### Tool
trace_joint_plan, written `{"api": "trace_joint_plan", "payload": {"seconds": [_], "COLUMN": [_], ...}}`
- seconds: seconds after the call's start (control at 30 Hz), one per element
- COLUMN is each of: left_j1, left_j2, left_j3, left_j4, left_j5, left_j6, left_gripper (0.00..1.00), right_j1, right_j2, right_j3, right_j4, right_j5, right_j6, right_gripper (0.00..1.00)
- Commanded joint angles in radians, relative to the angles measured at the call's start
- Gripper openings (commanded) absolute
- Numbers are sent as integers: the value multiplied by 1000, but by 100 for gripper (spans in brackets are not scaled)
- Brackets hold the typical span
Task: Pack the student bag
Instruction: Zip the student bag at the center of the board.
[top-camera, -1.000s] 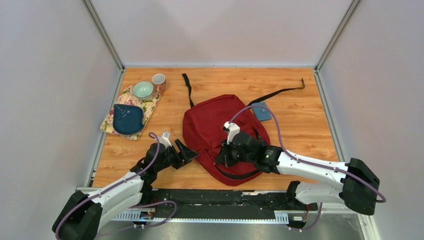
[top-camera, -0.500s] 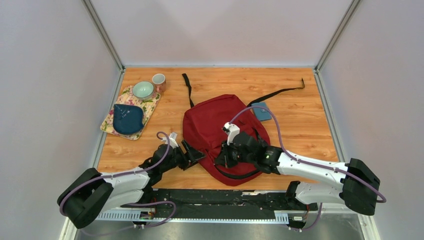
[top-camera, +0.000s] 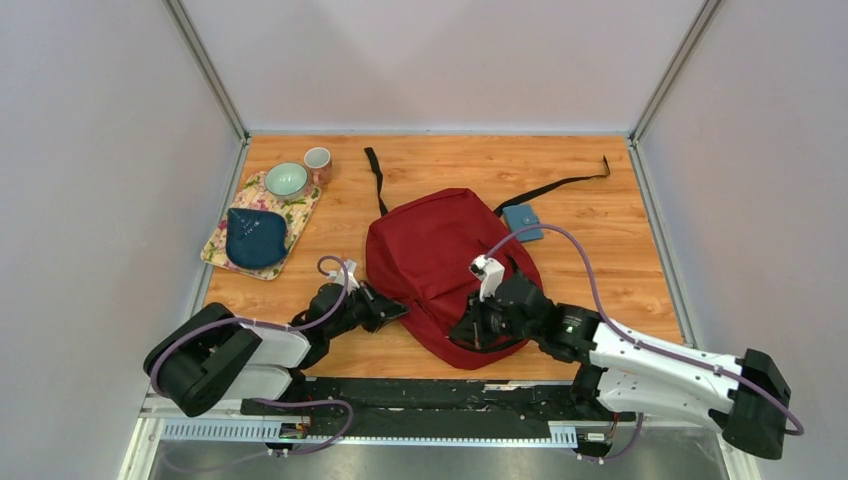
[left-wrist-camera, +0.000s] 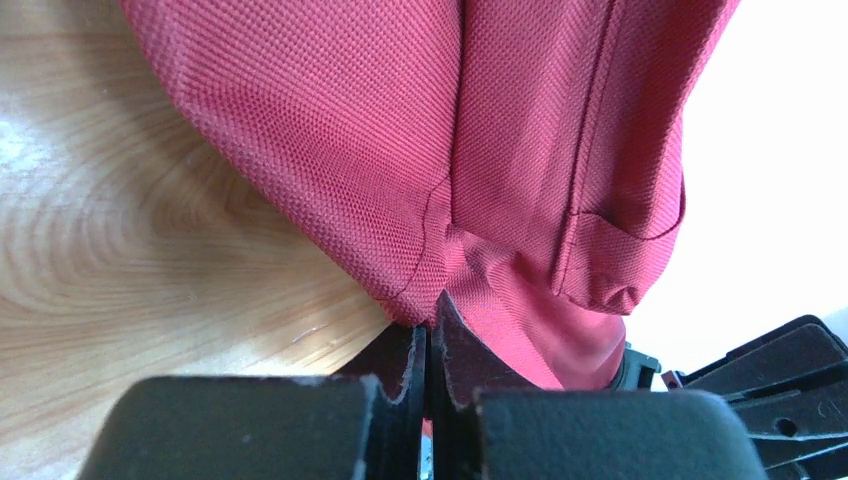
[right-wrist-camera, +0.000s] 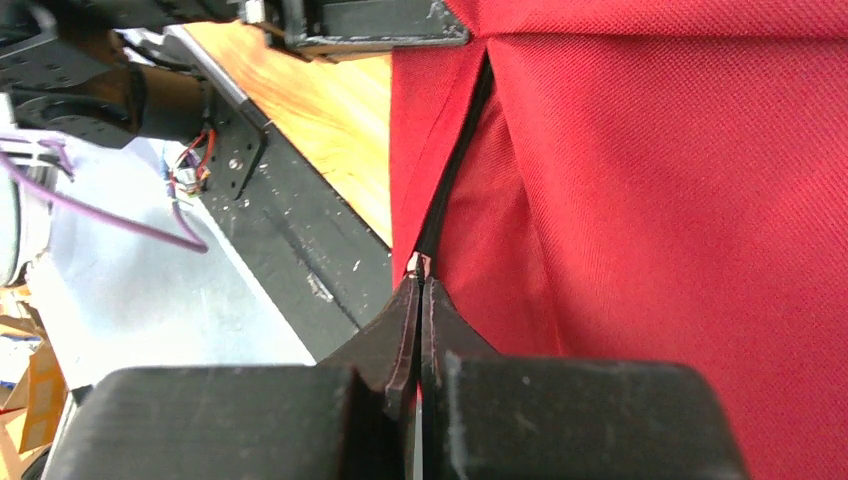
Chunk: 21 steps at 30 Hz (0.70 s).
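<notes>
The student bag, a dark red backpack, lies flat mid-table with black straps trailing toward the back. My left gripper is at its near left edge, shut on a fold of the red fabric just above the wood. My right gripper rests on the bag's near right part. Its jaws are shut on the small zipper pull at the end of the black zipper line. The bag's inside is hidden.
A teal wallet lies behind the bag's right shoulder. At back left a floral mat carries a dark blue pouch and a green bowl, with a cup beside it. Black straps stretch toward the back wall.
My left gripper reached right to the bag's edge and shut on the fabric. My right gripper slid right and toward the near edge along the zipper, still shut.
</notes>
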Motion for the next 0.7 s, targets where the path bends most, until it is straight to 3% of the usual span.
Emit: {"api": "trace_joint_plan", "payload": {"seconds": [0.0, 0.23, 0.47, 0.5, 0.53, 0.57, 0.67], "left_j1": [52, 129, 210, 215, 216, 215, 215], "left_j2": [48, 120, 56, 37, 19, -22, -126], "left_j3": [-29, -51, -82, -74, -68, -63, -29], "left_j4": [181, 402, 373, 343, 260, 209, 16], "left_j5": [14, 99, 181, 190, 198, 217, 231], "left_j6": [-11, -47, -4, 16, 37, 94, 200], "left_gripper": [0, 0, 0, 4, 23, 33, 52], "right_j1": [6, 5, 3, 5, 5, 5, 5], "right_j2": [-121, -153, -201, -201, -198, -195, -169], "right_j3": [-9, 2, -12, -7, -4, -1, 17], "right_j4": [-60, -169, -189, -185, -180, -172, -140], "right_j5": [-47, -41, 49, 58, 69, 83, 156], "right_j6": [-22, -50, -27, -25, -24, -22, -15], "right_gripper": [0, 0, 0, 0, 0, 0, 0]}}
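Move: The right hand has the zip's metal slider at its closed fingertips; the zip's still-open right end lies about 14 cm to its right, level with it and some 3 cm lower. The bag's middle is roughly 14 cm ahead of that hand, 5 cm below. The left hand pinches the bag's left edge, with the slider some 11 cm to its right, 6 cm back and 3 cm higher; from this hand the bag's middle is about 11 cm right and 8 cm ahead. The left fingers, already pinching the bag's left edge, carry the cloth forward and up about 2.5 cm, drift left, then open roughly halfway around it while still rising. Meanwhile the closed right fingers work the slider some 3 cm to the right along the zip, bobbing up and easing back first, then coming slightly forward again. ##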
